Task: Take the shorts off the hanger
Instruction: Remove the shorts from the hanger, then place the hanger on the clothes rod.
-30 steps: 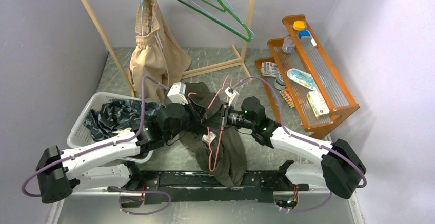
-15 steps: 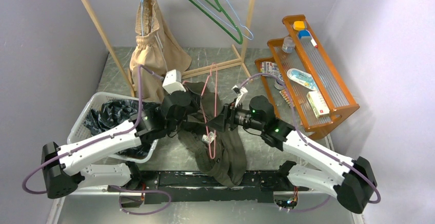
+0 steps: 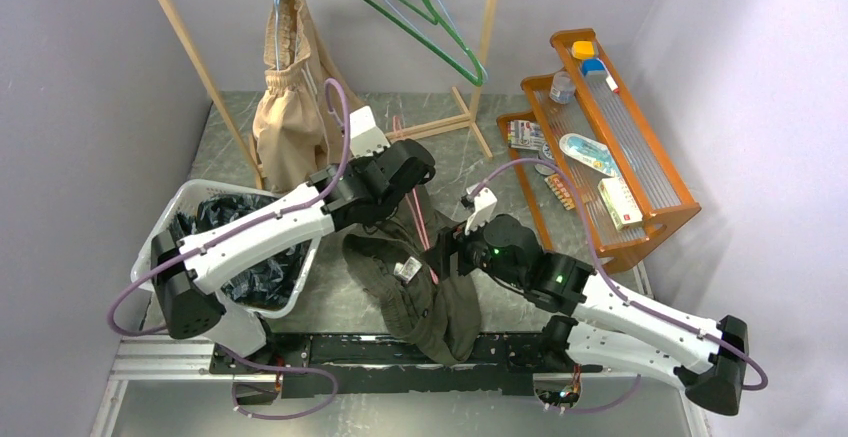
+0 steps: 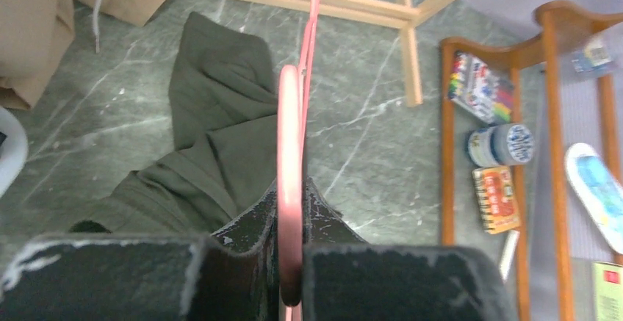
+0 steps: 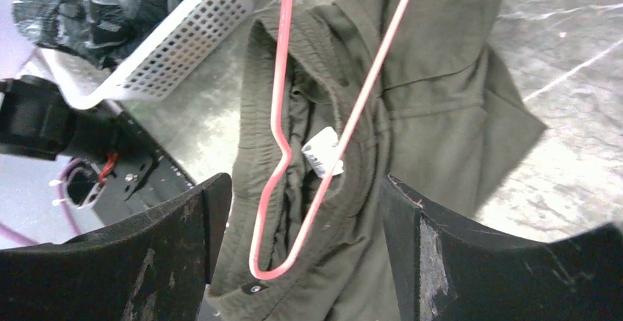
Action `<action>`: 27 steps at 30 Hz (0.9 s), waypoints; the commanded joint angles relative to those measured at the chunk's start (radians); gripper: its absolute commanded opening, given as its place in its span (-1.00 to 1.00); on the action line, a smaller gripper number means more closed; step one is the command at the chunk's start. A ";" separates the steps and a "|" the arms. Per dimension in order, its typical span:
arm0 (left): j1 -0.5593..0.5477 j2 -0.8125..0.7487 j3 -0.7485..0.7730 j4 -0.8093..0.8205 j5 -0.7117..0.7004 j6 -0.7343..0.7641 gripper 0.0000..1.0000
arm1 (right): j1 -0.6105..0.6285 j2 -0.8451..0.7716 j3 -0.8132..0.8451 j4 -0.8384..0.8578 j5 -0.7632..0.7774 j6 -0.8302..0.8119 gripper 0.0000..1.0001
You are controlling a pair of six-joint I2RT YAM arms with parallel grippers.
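My left gripper (image 3: 402,172) is shut on a pink wire hanger (image 3: 418,219), which it holds raised and seen edge-on in the left wrist view (image 4: 290,152). The hanger's lower end sits in the gathered waist of the olive green shorts (image 3: 425,292). These shorts lie crumpled on the table, also seen in the right wrist view (image 5: 426,115). My right gripper (image 3: 450,253) is open just above the waist, its fingers (image 5: 176,262) either side of the hanger loop (image 5: 275,174). Beige shorts (image 3: 292,107) hang on the rack. Dark patterned shorts (image 3: 235,247) lie in the basket.
A white laundry basket (image 3: 172,219) stands at the left. A wooden clothes rack (image 3: 195,62) holds a green hanger (image 3: 425,19) at the back. An orange shelf (image 3: 640,172) with small items stands at the right.
My left arm has swung up and back with the pink hanger, pulling it out along the shorts. My right gripper has dropped back toward the shorts' waist.
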 commanded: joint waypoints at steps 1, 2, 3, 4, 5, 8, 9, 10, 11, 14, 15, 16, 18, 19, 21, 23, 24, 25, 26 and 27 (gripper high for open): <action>0.051 0.029 0.055 -0.084 0.027 -0.009 -0.86 | 0.031 0.005 -0.013 -0.033 0.130 -0.052 0.53; 0.065 0.030 0.055 -0.072 0.051 0.005 -0.86 | 0.037 0.023 -0.010 -0.036 0.129 -0.069 0.52; 0.077 0.028 0.054 -0.055 0.072 0.021 -0.86 | 0.040 0.047 0.000 -0.048 0.123 -0.084 0.52; 0.089 0.027 0.051 -0.028 0.095 0.049 -0.86 | 0.049 0.075 0.010 -0.059 0.118 -0.098 0.51; 0.100 0.027 0.050 -0.014 0.121 0.070 -0.86 | 0.058 0.103 0.020 -0.069 0.122 -0.114 0.50; 0.140 0.040 0.058 -0.019 0.174 0.090 -0.86 | 0.113 0.161 0.039 -0.076 0.216 -0.120 0.44; 0.152 0.044 0.062 -0.028 0.195 0.090 -0.86 | 0.134 0.169 0.038 -0.056 0.244 -0.125 0.42; 0.162 0.047 0.063 -0.032 0.211 0.094 -0.86 | 0.152 0.173 0.034 -0.036 0.263 -0.135 0.39; 0.169 0.050 0.063 -0.029 0.225 0.105 -0.86 | 0.172 0.175 0.030 -0.012 0.279 -0.144 0.36; 0.176 0.058 0.064 -0.024 0.242 0.112 -0.86 | 0.218 0.186 0.011 0.060 0.332 -0.169 0.23; 0.178 0.061 0.065 -0.018 0.254 0.120 -0.86 | 0.233 0.196 0.011 0.076 0.358 -0.179 0.17; 0.180 0.069 0.068 -0.013 0.268 0.124 -0.86 | 0.244 0.211 0.018 0.084 0.391 -0.182 -0.02; 0.181 0.083 0.081 -0.017 0.289 0.130 -0.86 | 0.263 0.246 0.027 0.104 0.415 -0.210 -0.27; 0.183 0.091 0.089 -0.019 0.298 0.134 -0.86 | 0.271 0.266 0.031 0.108 0.421 -0.226 -0.26; 0.184 0.101 0.102 -0.025 0.311 0.137 -0.86 | 0.287 0.314 0.048 0.092 0.483 -0.235 -0.23; 0.189 0.104 0.108 -0.031 0.319 0.132 -0.86 | 0.304 0.332 0.061 0.074 0.553 -0.222 -0.25; 0.191 0.100 0.105 -0.031 0.321 0.129 -0.86 | 0.309 0.331 0.060 0.072 0.573 -0.214 -0.34; 0.195 0.093 0.099 -0.025 0.320 0.128 -0.86 | 0.314 0.321 0.054 0.078 0.585 -0.207 -0.42; 0.199 0.086 0.089 -0.017 0.323 0.128 -0.86 | 0.317 0.305 0.040 0.098 0.590 -0.203 -0.46; 0.203 0.078 0.078 -0.007 0.325 0.130 -0.86 | 0.321 0.288 0.022 0.121 0.595 -0.201 -0.55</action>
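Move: Some 4 cm behind the open right hand, 2 cm to its left and about 4 cm below its finger pads is the near end of the pink hanger. Under the hanger lie the shorts, their middle some 3 cm back, 7 cm left and 12 cm down from the right hand; their white tag is level with it, 7 cm left and 11 cm down. From the left hand, still gripping the hanger farther out, the near end lies roughly 22 cm back, 7 cm right and 8 cm lower. Sinking about 6 cm onto the near part of the pink hanger, the right hand edges 2 cm left, dips its left side some 25 degrees, and brings its wide-open fingers most of the way shut around the rod, just above the shorts. The left hand keeps its grip on the hanger and eases it roughly 4 cm down and 3 cm forward, tipping its fingers downward. ##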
